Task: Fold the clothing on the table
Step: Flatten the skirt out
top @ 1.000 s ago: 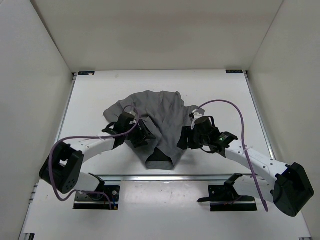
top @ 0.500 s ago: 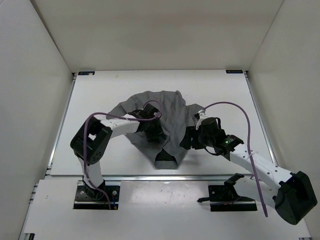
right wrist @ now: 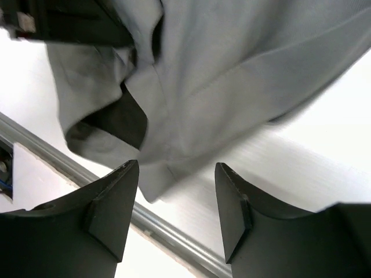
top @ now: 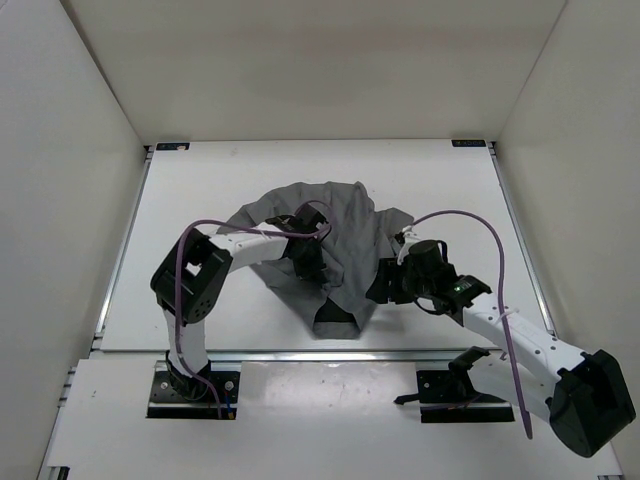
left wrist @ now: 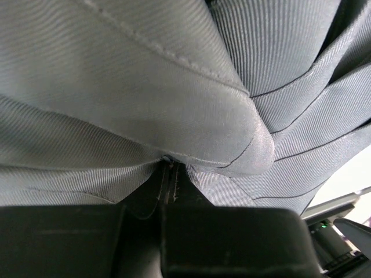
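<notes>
The clothing is a grey pleated skirt lying crumpled in the middle of the table, its dark lining showing at the near end. My left gripper rests on the skirt's left-middle part. In the left wrist view its jaws are shut, pinching a fold of the grey fabric at their tips. My right gripper hovers at the skirt's near right edge. In the right wrist view it stands open, with the skirt's hem just beyond the fingertips and nothing between them.
A metal rail runs along the table's near edge, seen close under the right gripper. White walls stand on the left, right and far sides. Purple cables loop over both arms.
My left arm swung in over the skirt toward its middle and its jaws shut on a fold. The right gripper slid slightly nearer and stayed open. The skirt's near end shifted a little.
</notes>
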Robot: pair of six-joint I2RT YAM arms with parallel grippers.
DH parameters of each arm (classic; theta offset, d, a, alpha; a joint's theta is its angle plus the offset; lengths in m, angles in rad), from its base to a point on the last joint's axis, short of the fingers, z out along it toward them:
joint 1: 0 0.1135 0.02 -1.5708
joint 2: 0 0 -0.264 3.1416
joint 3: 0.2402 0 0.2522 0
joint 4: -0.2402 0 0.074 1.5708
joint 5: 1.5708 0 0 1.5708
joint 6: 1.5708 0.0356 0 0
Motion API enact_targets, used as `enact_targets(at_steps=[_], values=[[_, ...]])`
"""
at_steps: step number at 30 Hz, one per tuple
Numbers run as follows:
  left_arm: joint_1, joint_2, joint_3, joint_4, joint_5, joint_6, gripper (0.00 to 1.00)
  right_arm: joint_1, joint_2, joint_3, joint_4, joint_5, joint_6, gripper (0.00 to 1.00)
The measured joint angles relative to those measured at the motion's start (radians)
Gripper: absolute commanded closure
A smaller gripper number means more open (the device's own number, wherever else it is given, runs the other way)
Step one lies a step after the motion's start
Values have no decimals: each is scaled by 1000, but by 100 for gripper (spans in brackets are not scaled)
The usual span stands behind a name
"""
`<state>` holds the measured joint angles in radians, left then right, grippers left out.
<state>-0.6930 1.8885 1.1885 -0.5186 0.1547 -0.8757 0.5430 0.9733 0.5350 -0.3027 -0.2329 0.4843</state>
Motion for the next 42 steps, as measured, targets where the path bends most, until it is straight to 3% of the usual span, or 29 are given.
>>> enact_targets(at_steps=[11, 21, 26, 28, 30, 37, 40, 41, 42], values=[[10, -162, -166, 60, -10, 17, 100, 132, 99, 91, -107, 29, 107, 44], [26, -311, -390, 241, 40, -27, 100, 184, 255, 134, -172, 92, 245, 49], [44, -360, -461, 318, 65, -35, 100, 216, 354, 172, -190, 115, 275, 61], [50, -373, -480, 332, 69, -34, 100, 232, 383, 193, -197, 123, 284, 58], [53, -387, -497, 341, 71, -34, 100, 248, 408, 227, -214, 132, 296, 49], [56, -433, -557, 396, 78, -39, 100, 262, 443, 301, -228, 147, 304, 50], [63, -434, -562, 400, 82, -39, 100, 263, 486, 310, -238, 151, 301, 67], [66, -436, -562, 401, 84, -38, 100, 265, 499, 310, -245, 154, 298, 93], [69, -438, -562, 401, 86, -38, 100, 266, 508, 310, -254, 157, 290, 100]])
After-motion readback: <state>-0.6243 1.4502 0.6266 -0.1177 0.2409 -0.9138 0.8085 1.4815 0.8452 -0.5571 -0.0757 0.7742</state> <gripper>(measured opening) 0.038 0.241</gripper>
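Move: My left hand already pinches a fold in the middle of the skirt; the near left edge, where I take it, is about 7 cm to its left and 5 cm back, with the dark opening 9 cm back and 4 cm right. My open right hand hovers some 7 cm above the skirt's right hem, which is 5 cm left and 3 cm back; the opening lies 11 cm left and 3 cm back, the pinched fold 15 cm left and 6 cm ahead. Keeping its fingers shut on the fold, my left hand drags it some 5 cm left and 5 cm back towards the skirt's near left edge, just slightly raised. My right hand sinks about 5 cm while going as far left and a little back, its fingers tipping steeper by nearly 30 degrees; after a brief lift it dips again and closes on the hem beside the opening. ##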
